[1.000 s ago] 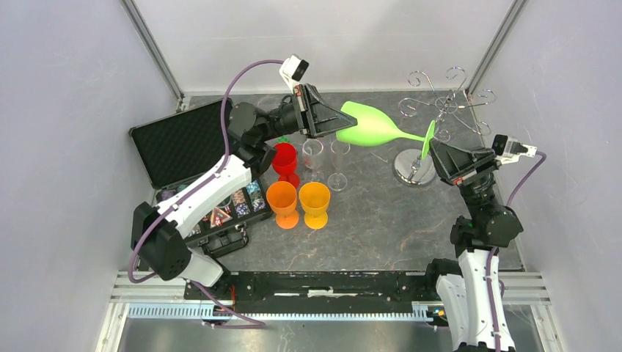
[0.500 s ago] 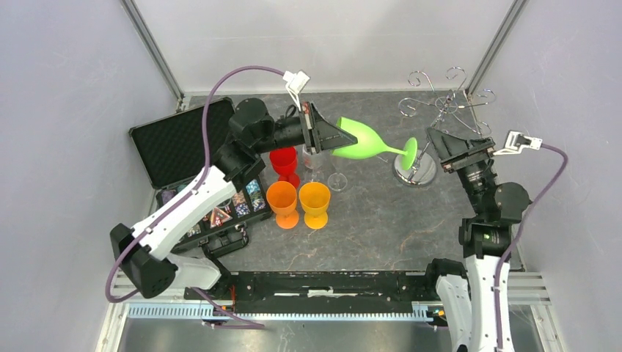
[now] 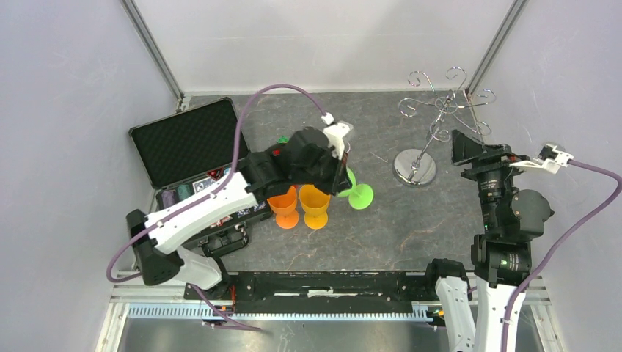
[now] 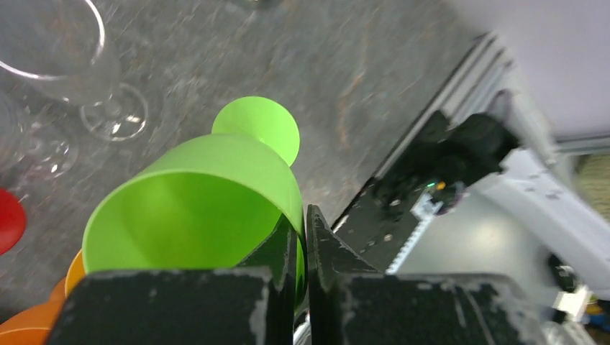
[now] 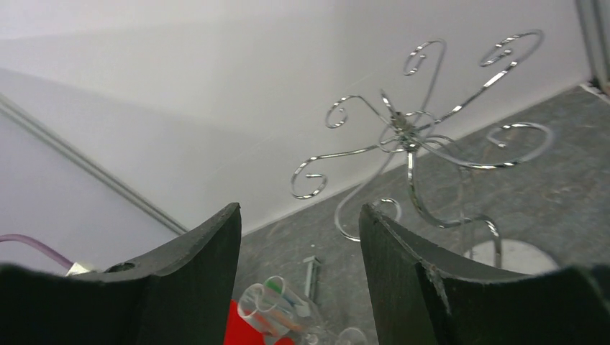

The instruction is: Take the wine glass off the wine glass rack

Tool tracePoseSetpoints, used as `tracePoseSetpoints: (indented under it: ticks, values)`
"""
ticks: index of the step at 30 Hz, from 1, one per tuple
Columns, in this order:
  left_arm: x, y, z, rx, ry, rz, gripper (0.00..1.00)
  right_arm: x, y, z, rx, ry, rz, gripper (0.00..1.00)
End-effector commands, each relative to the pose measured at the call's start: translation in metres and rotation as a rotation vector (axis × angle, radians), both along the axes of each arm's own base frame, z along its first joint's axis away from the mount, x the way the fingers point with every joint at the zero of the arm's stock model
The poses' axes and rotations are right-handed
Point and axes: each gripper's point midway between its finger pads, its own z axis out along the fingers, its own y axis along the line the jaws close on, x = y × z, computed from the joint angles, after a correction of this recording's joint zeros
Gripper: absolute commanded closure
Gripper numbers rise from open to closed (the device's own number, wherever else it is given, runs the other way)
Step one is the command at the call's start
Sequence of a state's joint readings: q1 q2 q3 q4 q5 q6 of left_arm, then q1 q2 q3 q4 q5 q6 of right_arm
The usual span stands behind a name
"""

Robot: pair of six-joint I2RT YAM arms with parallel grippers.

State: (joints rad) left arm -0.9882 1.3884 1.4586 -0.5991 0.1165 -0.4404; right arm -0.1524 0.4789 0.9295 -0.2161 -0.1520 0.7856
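Note:
The green wine glass [image 4: 194, 208] is held foot-down, its round foot [image 3: 359, 196] low over the table just right of the orange glasses. My left gripper [image 4: 302, 223] is shut on its rim, one finger inside the bowl and one outside; in the top view the left gripper [image 3: 343, 180] hides the bowl. The wine glass rack [image 3: 440, 110], silver wire with curled arms and a shiny round base [image 3: 414, 167], stands bare at the back right. My right gripper [image 3: 469, 147] is open and holds nothing, right of the rack [image 5: 410, 136], which it faces.
Two orange glasses [image 3: 282, 202] [image 3: 315, 202] stand beside the green foot. Clear stemmed glasses [image 4: 65, 57] and a red one [image 4: 7, 215] are close behind. An open black case [image 3: 187, 143] lies at the left. Grey walls enclose the table.
The right gripper let go of the green glass's foot, opened and drew back to the right. The left arm swung the glass from lying level in the air down beside the orange glasses.

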Motion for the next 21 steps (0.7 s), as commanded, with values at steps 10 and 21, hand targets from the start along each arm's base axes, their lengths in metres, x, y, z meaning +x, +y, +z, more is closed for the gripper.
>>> tracePoseSetpoints:
  ticks: [10,21]
  values:
    - [-0.001,-0.025,-0.089,0.452,-0.08,-0.033,0.98,-0.003,-0.021,-0.014,-0.079,0.064,-0.12,0.35]
    - [0.0,-0.043,-0.117,0.569,-0.097,-0.06,0.94,-0.001,-0.019,-0.022,-0.083,0.084,-0.107,0.35]
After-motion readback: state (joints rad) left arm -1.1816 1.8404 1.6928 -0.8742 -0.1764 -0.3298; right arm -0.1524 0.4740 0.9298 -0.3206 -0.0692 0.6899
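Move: The left hand holds the tilted green glass by its rim; the bare table spot for it lies about 30 cm below, 1 cm ahead and 2 cm right. The yellow glass stands about 7 cm left and 1 cm ahead, the orange one 16 cm left and 1 cm ahead, a clear glass straight ahead some 11 cm, all roughly 22 cm lower. From the right hand the spot is 29 cm left, 3 cm back, 43 cm down. Left hand lowers the still-pinched green glass about 13 cm towards the table, swinging it some 30 degrees upright. ##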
